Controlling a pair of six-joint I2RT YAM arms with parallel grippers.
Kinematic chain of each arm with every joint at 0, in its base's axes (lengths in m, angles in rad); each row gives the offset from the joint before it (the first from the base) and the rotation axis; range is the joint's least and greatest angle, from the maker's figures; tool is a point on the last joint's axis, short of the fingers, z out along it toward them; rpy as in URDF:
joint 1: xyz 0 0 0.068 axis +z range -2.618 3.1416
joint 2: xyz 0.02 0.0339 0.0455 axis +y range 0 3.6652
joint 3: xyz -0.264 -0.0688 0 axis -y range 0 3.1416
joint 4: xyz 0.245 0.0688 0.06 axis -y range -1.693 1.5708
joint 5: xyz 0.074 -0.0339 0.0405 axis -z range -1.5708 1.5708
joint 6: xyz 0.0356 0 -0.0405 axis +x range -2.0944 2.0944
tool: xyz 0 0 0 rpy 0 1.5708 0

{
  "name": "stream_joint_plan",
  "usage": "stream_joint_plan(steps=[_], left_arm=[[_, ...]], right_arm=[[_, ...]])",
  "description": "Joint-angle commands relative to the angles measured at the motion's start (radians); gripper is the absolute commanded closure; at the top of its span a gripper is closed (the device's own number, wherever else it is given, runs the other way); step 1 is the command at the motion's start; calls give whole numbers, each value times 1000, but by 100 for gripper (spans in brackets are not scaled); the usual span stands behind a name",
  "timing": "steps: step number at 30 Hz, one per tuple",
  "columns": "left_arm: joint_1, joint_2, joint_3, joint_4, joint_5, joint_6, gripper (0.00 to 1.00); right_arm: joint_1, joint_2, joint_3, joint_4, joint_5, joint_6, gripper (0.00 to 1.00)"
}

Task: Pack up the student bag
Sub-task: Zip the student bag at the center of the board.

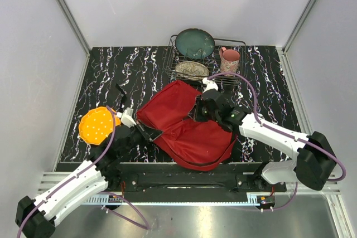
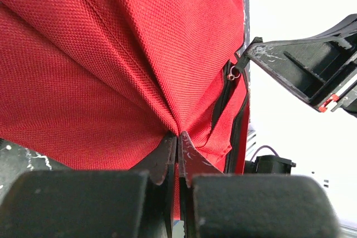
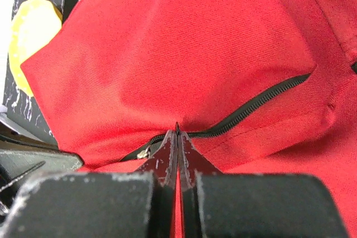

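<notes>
The student bag (image 1: 189, 132), red fabric with black zipper trim, lies crumpled in the middle of the table. My left gripper (image 1: 147, 132) is at its left edge. In the left wrist view this gripper (image 2: 177, 134) is shut on a pinched fold of the red bag (image 2: 111, 71). My right gripper (image 1: 200, 113) sits over the bag's upper right part. In the right wrist view it (image 3: 177, 129) is shut on the bag's edge right at the black zipper (image 3: 251, 107), with red cloth (image 3: 184, 43) bunched ahead of it. The bag's inside is hidden.
An orange perforated disc (image 1: 96, 125) lies left of the bag beside my left arm. A wire dish rack (image 1: 175, 54) at the back holds a teal plate (image 1: 194, 43) and a patterned plate (image 1: 191, 70). A pink mug (image 1: 228, 59) stands in the rack, at its right end. A small black object (image 1: 120, 90) lies at back left.
</notes>
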Motion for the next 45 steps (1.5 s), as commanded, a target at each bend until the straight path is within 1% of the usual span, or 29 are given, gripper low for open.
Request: stream_joint_plan(steps=[1,2,3,6,11,19,24,31,37,45], left_arm=[[23,-53,18,-114,-16,57,100],[31,-58,39,-134,-40,68,100],[31,-64,48,-172,-43,85,100],[43,-67,74,-215,-54,111,100],[55,-55,90,-232,-47,125,100],[77,-57,134,-311,-70,168,100],[100,-72,146,-358,-82,180,100],[123,-83,143,-367,-65,181,100],[144,-98,154,-396,-60,191,100],[173,-104,147,-409,-42,206,100]], right_arm=[[-43,-40,4,18,141,-39,100],[-46,-42,1,14,161,-39,100],[-50,-46,1,11,170,-38,100],[-72,-57,7,16,177,-35,100],[-86,-48,23,24,189,-44,100],[-118,-42,12,25,201,-53,100],[-182,-11,-2,31,188,-50,100],[-210,64,-31,93,152,-42,100],[-240,137,-63,113,172,-22,100],[-323,118,-88,145,134,-39,100]])
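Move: The zip's far end, at the bag's right-hand edge, lies about 6 cm ahead of the right hand, 8 cm to its right and 6 cm lower; the zip pull is already between this hand's fingers. The bag cloth shut in the left fingers is roughly 7 cm back and 13 cm left of the right hand, at about its height. The dish rack's middle stands some 31 cm ahead and 9 cm right. From the left hand, that zip pull lies about 7 cm ahead and 13 cm right. The zip pull, still pinched in the right fingers, is drawn along the zip towards the bag's right-hand end: some 8 cm rightward and 7 cm forward, nearly level at first, then down about 6 cm while still easing outward, the hand turning some 15 degrees clockwise. The left hand keeps its pinch on the cloth and draws it about 5 cm to the left, sinking slightly and rolling its left side up, against the pull. ##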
